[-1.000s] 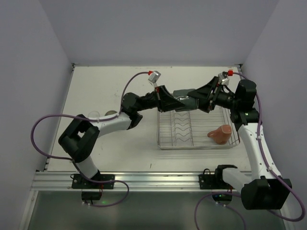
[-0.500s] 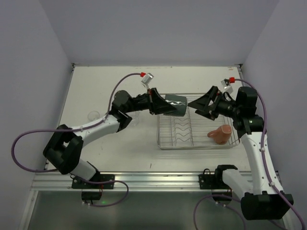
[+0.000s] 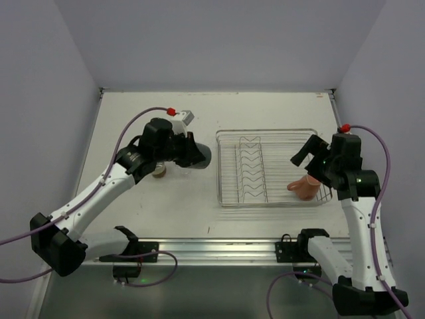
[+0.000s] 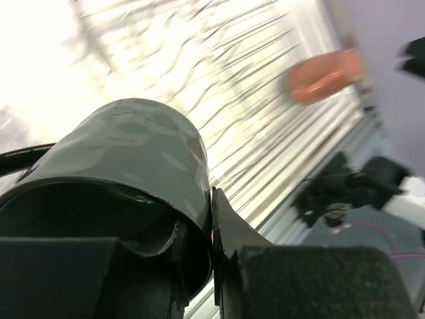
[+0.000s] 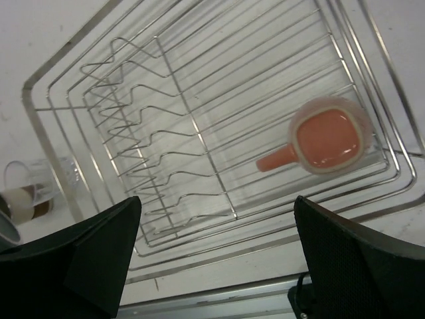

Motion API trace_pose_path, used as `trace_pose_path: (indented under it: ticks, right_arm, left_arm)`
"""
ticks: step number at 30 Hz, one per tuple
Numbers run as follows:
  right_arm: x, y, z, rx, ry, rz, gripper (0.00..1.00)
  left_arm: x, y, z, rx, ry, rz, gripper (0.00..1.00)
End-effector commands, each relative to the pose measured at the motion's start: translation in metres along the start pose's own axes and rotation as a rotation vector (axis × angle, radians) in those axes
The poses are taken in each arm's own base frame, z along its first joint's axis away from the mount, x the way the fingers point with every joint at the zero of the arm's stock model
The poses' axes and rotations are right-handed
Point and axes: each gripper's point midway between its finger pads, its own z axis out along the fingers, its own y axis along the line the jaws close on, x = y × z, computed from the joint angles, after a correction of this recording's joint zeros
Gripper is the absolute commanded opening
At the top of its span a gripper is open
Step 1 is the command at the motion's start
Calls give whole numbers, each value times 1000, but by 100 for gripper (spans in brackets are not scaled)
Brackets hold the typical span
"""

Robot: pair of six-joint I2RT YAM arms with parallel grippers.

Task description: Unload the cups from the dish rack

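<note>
My left gripper (image 3: pixel 192 153) is shut on the dark grey mug (image 3: pixel 199 155), held above the table just left of the dish rack (image 3: pixel 265 131). In the left wrist view one finger is inside the mug (image 4: pixel 133 146) and the other outside, and the gripper (image 4: pixel 211 229) pinches its wall. A salmon-pink cup (image 3: pixel 305 186) stands upside down in the rack's near right corner. My right gripper (image 3: pixel 307 158) hovers open above that corner. It is empty in its own view (image 5: pixel 219 266), with the pink cup (image 5: pixel 329 136) and rack (image 5: pixel 40 126) below.
A cream cup with a brown band (image 3: pixel 159 172) and a clear tumbler (image 5: pixel 30 181) stand on the table left of the rack, under my left arm. Zigzag dividers (image 5: pixel 136 133) run down the rack's left half. A metal rail (image 3: pixel 212 249) lines the near edge.
My left arm has swung left, carrying the grey mug from over the rack to the table beside it. My right gripper has let go of the mug and pulled back to the right.
</note>
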Motion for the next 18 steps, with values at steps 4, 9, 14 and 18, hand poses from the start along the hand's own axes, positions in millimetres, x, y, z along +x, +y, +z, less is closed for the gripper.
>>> trace_pose_path:
  ticks: [4, 9, 14, 18]
  right_arm:
    - [-1, -38, -4, 209, -34, 31, 99]
    - [2, -46, -3, 241, -41, 53, 99]
    - [15, -52, 7, 293, 42, 84, 99]
    - [21, -56, 13, 308, 51, 108, 99]
  left_arm:
    - [78, 66, -30, -302, 177, 10, 0]
    - [98, 82, -31, -379, 200, 1, 0]
    - [115, 97, -23, -434, 244, -21, 0]
    - [130, 105, -14, -463, 285, -22, 0]
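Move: The left hand holds the grey mug. Open table for it lies about 6 cm back and 8 cm left of that hand, some 20 cm below. From the left hand, a clear glass stands roughly 9 cm ahead and 6 cm left, the striped cup 10 ahead and 17 left, the rack's left rim 9 ahead and 7 right. For the empty right hand, the orange mug is about 4 cm ahead, 8 right and 18 below. Downward, swinging left and somewhat back, the left hand takes the grey mug away from the rack towards the open table nearer the base than the cups: about 14 cm down and 8 left, slowing late, fingers tipping some 30 degrees steeper and keeping their grip. The right hand, wide open, sinks nearly 4 cm and shifts 3 right towards the orange mug, tipping down and turning clockwise about 10 degrees each. ##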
